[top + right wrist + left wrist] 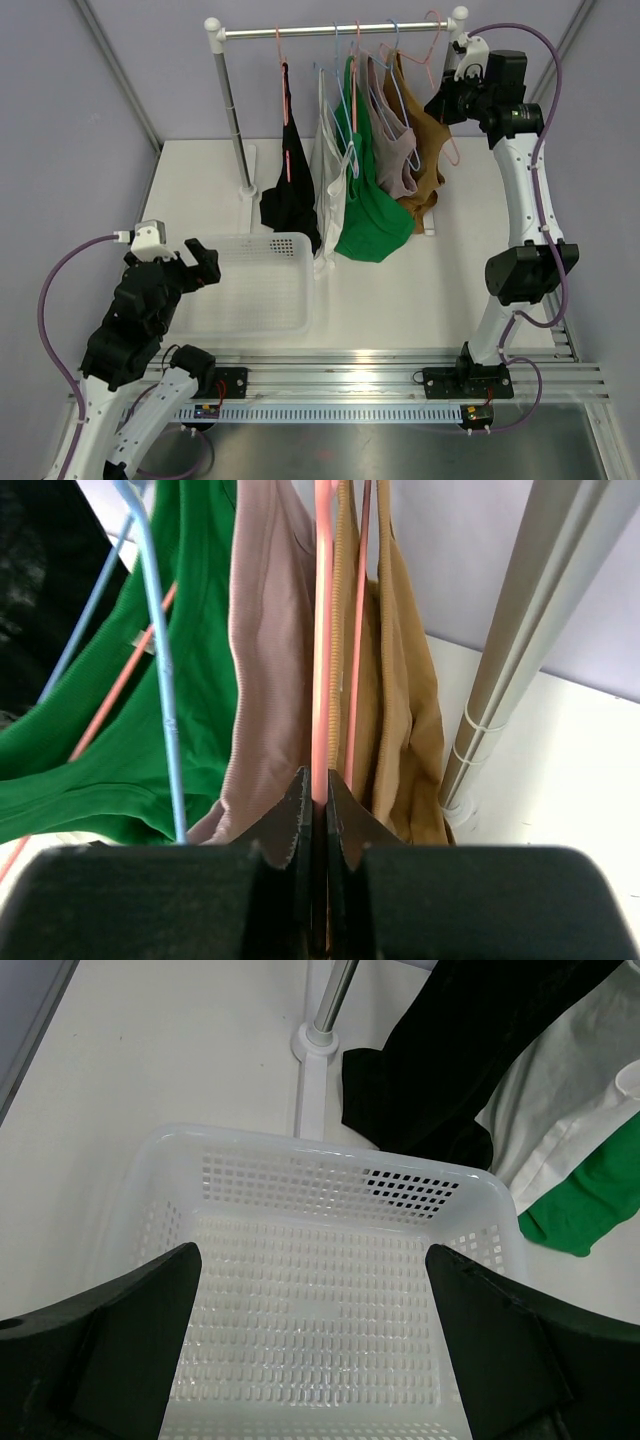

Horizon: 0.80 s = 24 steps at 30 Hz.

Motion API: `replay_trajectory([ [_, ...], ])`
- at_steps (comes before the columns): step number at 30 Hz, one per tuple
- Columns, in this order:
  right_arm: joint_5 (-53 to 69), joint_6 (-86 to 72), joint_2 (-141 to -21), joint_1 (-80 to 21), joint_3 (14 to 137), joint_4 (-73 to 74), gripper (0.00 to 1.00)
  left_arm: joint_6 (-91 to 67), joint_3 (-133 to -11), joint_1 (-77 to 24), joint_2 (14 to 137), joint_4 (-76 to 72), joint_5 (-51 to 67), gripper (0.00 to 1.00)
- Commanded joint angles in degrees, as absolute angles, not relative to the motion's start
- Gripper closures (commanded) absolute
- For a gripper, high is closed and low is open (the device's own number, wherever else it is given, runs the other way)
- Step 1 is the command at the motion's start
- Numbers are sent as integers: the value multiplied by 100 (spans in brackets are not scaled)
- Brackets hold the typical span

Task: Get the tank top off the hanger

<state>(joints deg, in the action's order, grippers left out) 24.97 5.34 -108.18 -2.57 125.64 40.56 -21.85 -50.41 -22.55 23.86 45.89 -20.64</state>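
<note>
Several tank tops hang on wire hangers from the rail (340, 30). The tan tank top (425, 150) (400, 710) is rightmost, on a pink hanger (447, 120) (322, 630). My right gripper (440, 100) (318, 780) is up at the rail's right end, shut on one wire of that pink hanger; the tan cloth lies just behind the wire. A mauve tank top (265, 660) hangs to its left. My left gripper (205, 262) (312, 1260) hovers open over the white basket (250, 240) (330, 1150), holding nothing.
Green (370, 210), white (330, 190) and black (290, 190) tops hang further left, their hems on the table by the basket. The rack's left pole (232, 110) stands behind the basket; its right pole (520, 630) is close to my right gripper. A blue hanger (160, 680) is nearby.
</note>
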Motion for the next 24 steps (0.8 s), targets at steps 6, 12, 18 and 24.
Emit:
replay_trajectory([
  [6, 2207, 281, -9818, -237, 12832, 3577, 100, -2083, -5036, -2232, 2531, 4271, -1916, 1],
  [12, 1601, 255, -9326, -237, 12657, 4007, 100, -2057, -5080, -2232, 2601, 4272, -1977, 1],
  [18, 1143, 44, -8125, -237, 11586, 4333, 100, -1986, -5186, -2171, 2698, 4192, -1811, 1],
  [24, 1037, -316, -6814, -237, 10872, 4456, 100, -2039, -5440, -2162, 2733, 4096, -1363, 1],
])
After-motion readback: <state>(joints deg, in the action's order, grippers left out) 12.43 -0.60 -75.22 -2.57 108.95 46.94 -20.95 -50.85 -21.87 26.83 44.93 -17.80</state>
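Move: The right hand already pinches the pink hanger near its closer end. From that hand the middle of the brown tank top on it hangs about 7 cm ahead, 4 cm left and 15 cm below. The mauve top is roughly 8 cm ahead, 10 cm left and 13 cm below; the rack's right post is some 8 cm ahead and 3 cm right, its middle about 8 cm below. From the left hand the brown tank top is about 36 cm ahead, 50 cm right and 5 cm below. Keep the right gripper shut on the pink hanger and raise it first, easing back as it climbs, about 9 cm up in all, to bring its hook off the rail. Then draw it quickly back, nearly level, away from the rack, some 16 cm back overall and slightly right, turning the wrist about 15 degrees clockwise. ##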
